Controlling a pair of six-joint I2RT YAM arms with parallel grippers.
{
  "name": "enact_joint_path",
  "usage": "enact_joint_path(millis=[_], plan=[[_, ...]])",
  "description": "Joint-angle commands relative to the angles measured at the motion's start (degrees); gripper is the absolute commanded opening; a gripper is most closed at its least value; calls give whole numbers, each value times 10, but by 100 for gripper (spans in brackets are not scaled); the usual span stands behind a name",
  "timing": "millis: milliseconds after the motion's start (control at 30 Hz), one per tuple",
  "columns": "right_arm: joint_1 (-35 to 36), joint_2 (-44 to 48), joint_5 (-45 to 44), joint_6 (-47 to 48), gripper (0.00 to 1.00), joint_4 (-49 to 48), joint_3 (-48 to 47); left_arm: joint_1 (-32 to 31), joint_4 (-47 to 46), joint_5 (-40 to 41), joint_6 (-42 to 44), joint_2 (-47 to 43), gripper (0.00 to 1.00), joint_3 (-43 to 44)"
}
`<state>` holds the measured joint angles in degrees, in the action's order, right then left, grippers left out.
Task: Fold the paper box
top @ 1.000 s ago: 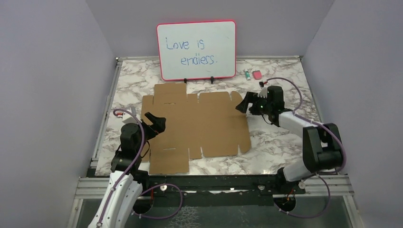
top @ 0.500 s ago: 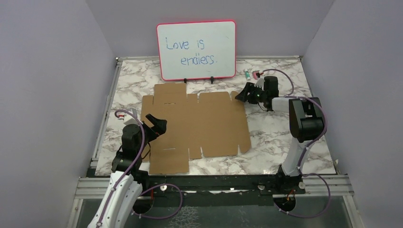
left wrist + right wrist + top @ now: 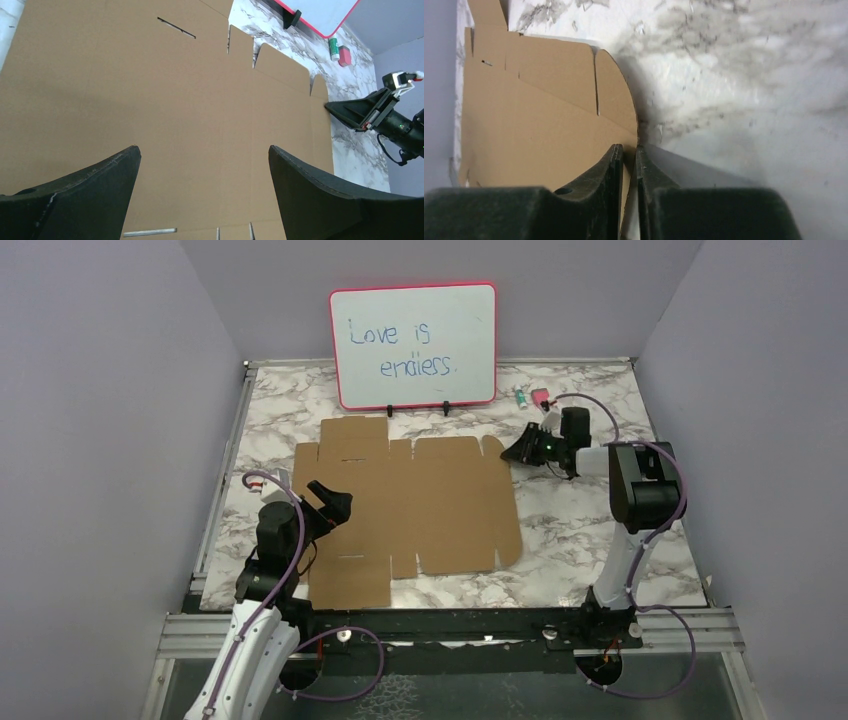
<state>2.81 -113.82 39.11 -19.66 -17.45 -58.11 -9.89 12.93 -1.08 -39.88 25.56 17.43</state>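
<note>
The paper box (image 3: 420, 505) is a flat brown cardboard sheet with flaps and slots, lying on the marble table. My left gripper (image 3: 332, 500) hovers over the sheet's left part. In the left wrist view it (image 3: 204, 148) is open, with bare cardboard (image 3: 175, 100) between the fingers. My right gripper (image 3: 512, 452) is low at the sheet's far right corner. In the right wrist view its jaws (image 3: 629, 147) are drawn narrow, with the cardboard's (image 3: 534, 115) right edge passing between them by the rounded flap.
A pink-framed whiteboard (image 3: 413, 345) stands at the back of the table. A pink eraser (image 3: 541, 397) and a small marker (image 3: 521, 399) lie behind the right gripper. Purple walls close in both sides. The metal rail (image 3: 450, 625) runs along the near edge.
The right gripper swung toward the back, came down at the sheet's far right corner and closed from wide open. The sheet slid slightly left. The left arm barely moved.
</note>
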Motion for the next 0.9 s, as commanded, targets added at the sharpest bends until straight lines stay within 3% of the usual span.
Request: enact_joint_path(millis=[0,133,433,633,867], plan=[[-13,45,48,-16,13,-18,47,-2,-10,-19,-5,-2,99,-4],[-18,96,47,-46,1,-27,94,-2,-12,-18,-6,-4,99,-3],[-19,276,-4,-128,1,8,225,-3,6,2,-5,2,99,10],[-19,476,-132,-164,1,120,311,-3,38,37,-19,2,99,23],[-19,712,-278,-208,0,314,340,-3,62,68,-42,20,99,33]])
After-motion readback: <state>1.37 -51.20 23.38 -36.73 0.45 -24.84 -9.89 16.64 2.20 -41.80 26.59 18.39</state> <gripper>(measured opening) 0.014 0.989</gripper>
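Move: The right hand's part-open fingers are already at the right edge of the flat paper box, just short of its far rounded corner; that grip spot lies about 1 cm ahead and 1 cm left, some 2 cm below the hand point. The green marker lies roughly 16 cm ahead and 3 cm right, the pink eraser as far ahead and about 8 cm right. From the left hand the grip spot is some 19 cm ahead, 32 cm right and 12 cm down. Drawing back low over the table, the right hand closes its fingers the rest of the way and pinches the edge of the paper box near its far right corner. Still going back, it then climbs with the cardboard held, in all about 16 cm back and 10 cm up, veering a little right late on while the wrist turns some 20 degrees clockwise. ##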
